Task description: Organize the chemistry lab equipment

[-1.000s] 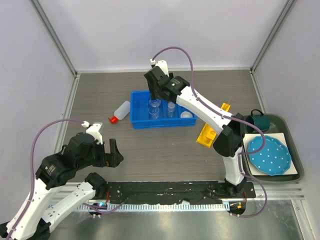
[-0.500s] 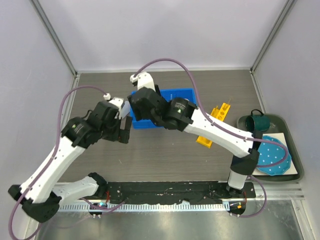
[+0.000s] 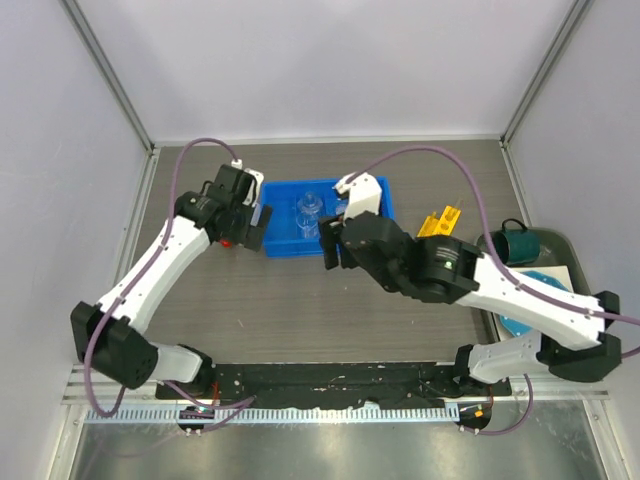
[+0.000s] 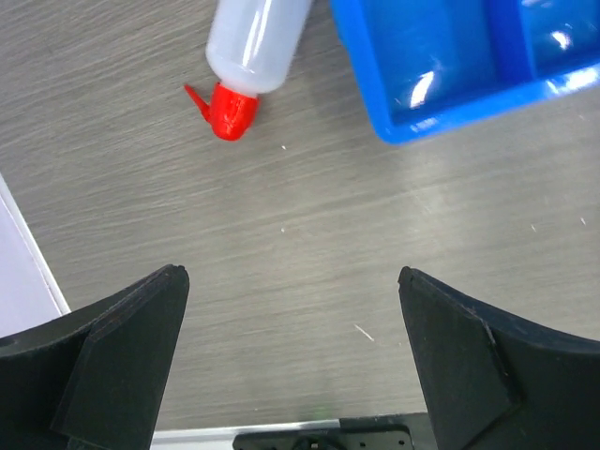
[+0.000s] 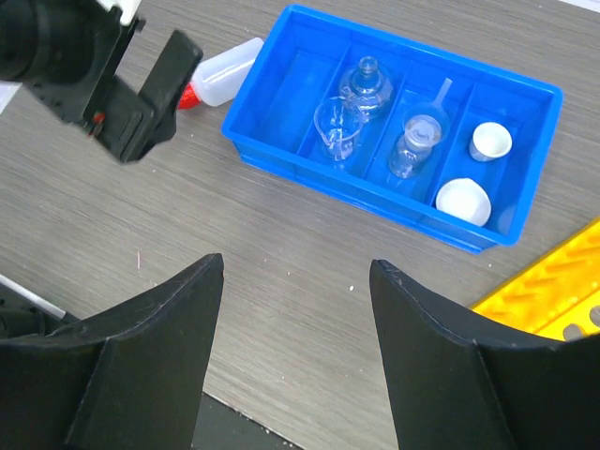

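Note:
The blue bin [image 5: 291, 75] holds small glass beakers [image 5: 336, 127], a funnel on a beaker [image 5: 419, 136] and two white dishes [image 5: 464, 200]. A translucent squeeze bottle [image 4: 258, 42] with a red cap [image 4: 230, 108] lies on the table just left of the bin [image 3: 300, 248]. My left gripper [image 4: 289, 274] hovers open above the table near the bottle, nothing between its fingers. Over the table in front of the bin, my right gripper [image 5: 297, 262] is open and empty. The yellow tube rack [image 3: 440, 222] lies right of the bin.
A dark tray [image 3: 580, 270] at the right edge carries a teal mug [image 3: 520, 242] and a blue dotted plate [image 3: 545, 290], partly hidden by my right arm. The left gripper [image 5: 141, 94] shows at the upper left of the right wrist view.
My left arm has swung from the near left up to the bottle beside the bin. The right arm has drawn back from above the bin toward the near middle.

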{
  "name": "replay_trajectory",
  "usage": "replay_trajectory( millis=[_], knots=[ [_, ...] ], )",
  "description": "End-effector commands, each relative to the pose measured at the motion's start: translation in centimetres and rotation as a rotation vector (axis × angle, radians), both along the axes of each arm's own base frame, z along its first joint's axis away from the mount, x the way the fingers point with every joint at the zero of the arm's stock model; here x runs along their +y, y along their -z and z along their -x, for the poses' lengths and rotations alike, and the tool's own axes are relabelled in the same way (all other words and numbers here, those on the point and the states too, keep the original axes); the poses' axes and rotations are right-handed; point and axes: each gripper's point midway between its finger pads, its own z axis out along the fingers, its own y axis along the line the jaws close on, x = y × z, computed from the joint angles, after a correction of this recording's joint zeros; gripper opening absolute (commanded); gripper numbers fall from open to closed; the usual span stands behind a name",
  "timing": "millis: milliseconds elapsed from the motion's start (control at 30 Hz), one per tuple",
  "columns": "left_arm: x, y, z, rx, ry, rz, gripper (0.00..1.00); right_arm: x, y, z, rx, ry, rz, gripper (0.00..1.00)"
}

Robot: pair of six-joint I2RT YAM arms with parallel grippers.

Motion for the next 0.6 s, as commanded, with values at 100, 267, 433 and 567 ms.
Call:
replay_trajectory(
  millis=[100,267,433,567],
  knots=[
    [2.6,2.4,-7.0,-0.021,-0.091,0.079,1.00,-5.0,-3.5,2.5,-0.012,0.017,-0.226,0.69],
    [5.1,6.0,-9.5,0.016,-0.156,0.085,1.00,-6.0,-1.7,4.1,0.026,-0.029,-0.256,0.69],
    [5.8,10.1,-10.1,0.085,-0.114,0.009,0.99,-5.7,0.5,4.9,0.057,-0.067,-0.235,0.69],
    [5.5,11.5,-10.8,0.092,-0.074,0.014,0.98,-5.4,1.7,5.3,0.070,-0.096,-0.230,0.69]
  ],
)
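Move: The white wash bottle with the red cap lies on the table about 14 cm ahead of the left hand, hardly 1 cm to its left and some 17 cm below. The blue box is its right-hand neighbour, its middle about 16 cm ahead and 21 cm to the right of the left hand; the glass flask in it is roughly 17 cm ahead and 16 cm right. From the right hand the bottle is about 22 cm ahead, 28 cm left and 30 cm below. The wash bottle is approached by the empty left hand, which sinks about 11 cm while reaching forward and bearing left towards the red-cap end, then finishes almost straight down; it turns slightly counter-clockwise and tips a little steeper, fingers wide open. The empty right hand draws off from the box, some 8 cm right and back, its left side rolling up. ##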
